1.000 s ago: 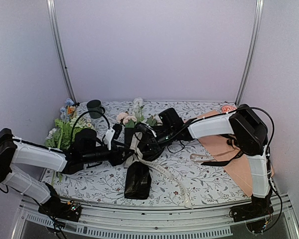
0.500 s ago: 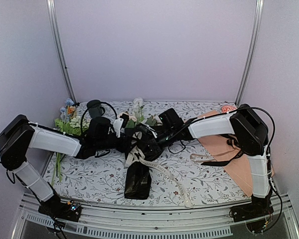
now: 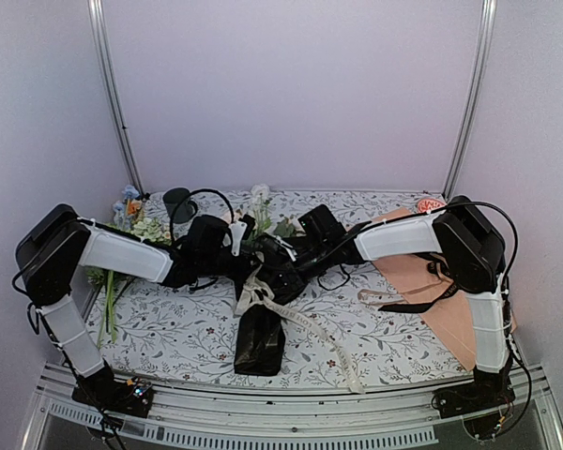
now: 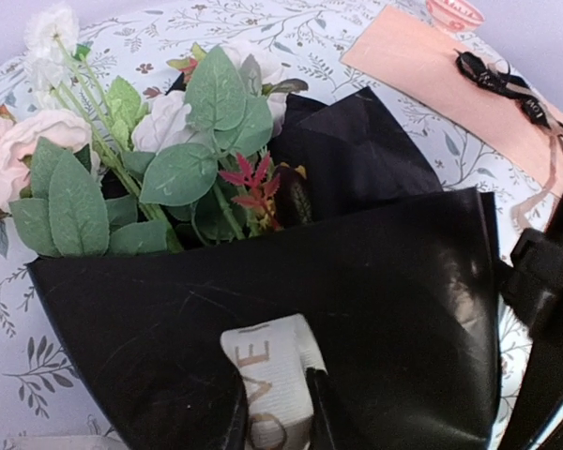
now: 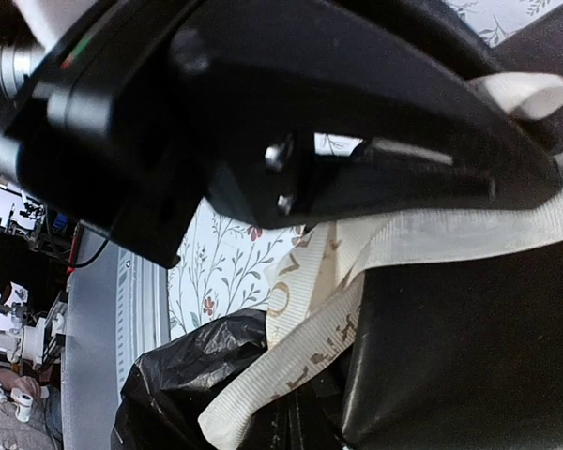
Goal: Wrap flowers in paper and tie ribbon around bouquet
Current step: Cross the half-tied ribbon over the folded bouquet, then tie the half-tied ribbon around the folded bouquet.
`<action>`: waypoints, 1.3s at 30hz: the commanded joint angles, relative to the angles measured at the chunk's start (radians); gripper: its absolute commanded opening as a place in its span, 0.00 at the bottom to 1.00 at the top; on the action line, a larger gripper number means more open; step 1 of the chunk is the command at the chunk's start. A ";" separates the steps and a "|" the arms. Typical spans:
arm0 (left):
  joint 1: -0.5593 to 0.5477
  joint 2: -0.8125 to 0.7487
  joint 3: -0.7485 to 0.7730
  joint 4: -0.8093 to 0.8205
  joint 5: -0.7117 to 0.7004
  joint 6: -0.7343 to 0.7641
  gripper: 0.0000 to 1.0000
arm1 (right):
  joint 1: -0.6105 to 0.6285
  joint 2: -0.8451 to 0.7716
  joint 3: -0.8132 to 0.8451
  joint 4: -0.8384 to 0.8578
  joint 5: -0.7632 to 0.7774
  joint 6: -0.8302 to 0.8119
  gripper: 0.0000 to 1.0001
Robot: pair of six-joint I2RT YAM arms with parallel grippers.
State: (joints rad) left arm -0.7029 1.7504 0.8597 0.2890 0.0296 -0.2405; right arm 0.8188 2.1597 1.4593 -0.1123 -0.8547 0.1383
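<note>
The bouquet (image 3: 259, 319) lies mid-table, its black paper (image 4: 375, 300) wrapped as a cone. The flowers (image 4: 159, 159), pink and white with green leaves, stick out at the far end. The cream ribbon (image 3: 305, 323) circles the cone's neck, and one end trails toward the front edge. My left gripper (image 4: 274, 375) is closing on a fold of the lettered ribbon (image 4: 267, 361) lying on the paper. My right gripper (image 5: 296, 417) meets it from the right, shut where a ribbon strand (image 5: 357, 281) crosses its tips. The left gripper's black body fills the top of the right wrist view.
A peach sheet (image 3: 422, 281) with a dark ribbon (image 3: 403, 305) on it lies at the right. A leftover mixed bunch (image 3: 122, 239) and a dark cup (image 3: 178, 202) stand at the back left. A small pink thing (image 3: 430, 203) sits at the back right.
My left arm has swung back and to the right, up to the bouquet's neck. Its jaws were half open and are now closing on the ribbon. The right arm has stayed put.
</note>
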 commanded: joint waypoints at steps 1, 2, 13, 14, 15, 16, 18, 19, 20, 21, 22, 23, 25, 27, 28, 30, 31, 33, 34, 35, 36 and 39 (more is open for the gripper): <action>-0.009 -0.039 -0.013 -0.003 -0.032 0.010 0.00 | 0.004 -0.050 0.010 -0.013 0.049 0.017 0.00; -0.009 -0.051 -0.032 0.008 -0.030 0.007 0.00 | 0.000 -0.059 0.005 -0.012 0.062 0.024 0.00; -0.005 -0.173 -0.223 0.158 0.004 -0.078 0.00 | -0.038 -0.137 -0.093 -0.004 0.136 0.099 0.00; -0.005 -0.183 -0.238 0.173 0.011 -0.086 0.00 | -0.044 -0.146 -0.107 -0.004 0.139 0.104 0.00; -0.005 -0.190 -0.250 0.185 0.014 -0.096 0.00 | -0.049 -0.156 -0.126 -0.004 0.142 0.108 0.00; -0.005 -0.195 -0.261 0.192 0.017 -0.102 0.00 | -0.052 -0.165 -0.139 -0.004 0.146 0.111 0.00; -0.006 -0.202 -0.276 0.200 0.019 -0.112 0.00 | -0.059 -0.184 -0.161 -0.012 0.152 0.113 0.00; -0.006 -0.205 -0.283 0.201 0.015 -0.120 0.00 | -0.063 -0.195 -0.172 -0.019 0.157 0.112 0.00; -0.006 -0.210 -0.290 0.205 0.013 -0.126 0.00 | -0.069 -0.204 -0.183 -0.028 0.161 0.110 0.00; -0.005 -0.218 -0.304 0.211 0.011 -0.133 0.00 | -0.073 -0.214 -0.195 -0.032 0.165 0.109 0.00; -0.006 -0.227 -0.317 0.220 0.008 -0.141 0.00 | -0.077 -0.225 -0.209 -0.034 0.167 0.110 0.00; -0.006 -0.241 -0.331 0.231 0.003 -0.151 0.00 | -0.082 -0.239 -0.223 -0.035 0.169 0.111 0.00; -0.006 -0.278 -0.362 0.250 -0.010 -0.170 0.00 | -0.090 -0.258 -0.241 -0.040 0.174 0.115 0.00; -0.004 -0.294 -0.392 0.272 -0.019 -0.184 0.00 | -0.093 -0.272 -0.279 -0.046 0.175 0.113 0.00; -0.004 -0.295 -0.397 0.267 -0.021 -0.191 0.00 | -0.096 -0.277 -0.292 -0.048 0.176 0.113 0.00; -0.003 -0.286 -0.404 0.243 -0.013 -0.208 0.00 | -0.102 -0.281 -0.317 -0.051 0.175 0.112 0.00; -0.002 -0.280 -0.409 0.241 -0.002 -0.218 0.00 | -0.106 -0.280 -0.329 -0.054 0.174 0.113 0.00; -0.001 -0.271 -0.423 0.241 0.017 -0.242 0.00 | -0.115 -0.281 -0.355 -0.056 0.174 0.113 0.00; 0.001 -0.269 -0.432 0.242 0.012 -0.259 0.00 | -0.119 -0.282 -0.372 -0.056 0.176 0.111 0.00; 0.003 -0.269 -0.442 0.241 0.002 -0.277 0.00 | -0.126 -0.284 -0.388 -0.058 0.179 0.110 0.00; 0.007 -0.271 -0.453 0.243 -0.005 -0.293 0.00 | -0.134 -0.286 -0.407 -0.059 0.184 0.111 0.00; 0.021 -0.283 -0.481 0.258 -0.005 -0.316 0.00 | -0.164 -0.291 -0.467 -0.058 0.190 0.117 0.00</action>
State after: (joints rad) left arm -0.6987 1.4727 0.4160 0.5213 0.0383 -0.5026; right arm 0.6987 1.9026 1.0573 -0.1486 -0.6895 0.2478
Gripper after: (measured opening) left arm 0.004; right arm 0.005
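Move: The left fingers sit around a ribbon end above the bouquet's black wrap. The ribbon crossing lies about 6 cm back, 1 cm left and 4 cm below that hand; the flower heads are some 10 cm ahead, 3 cm left and 4 cm below. From the right hand, already holding its ribbon part, the crossing is about 4 cm left, 2 cm back and 3 cm below, with the wrap's stem end 15 cm back, 3 cm left and 6 cm below. Outward to opposite sides, the hands draw the ribbon apart across the bouquet: the left finishes shutting on its end, then pulls back and left by about 9 cm, sinking a little only at the last. The right keeps its pinch, rises slightly with a small push forward, then travels about 11 cm right, ending lower and turned some 15 degrees clockwise. ##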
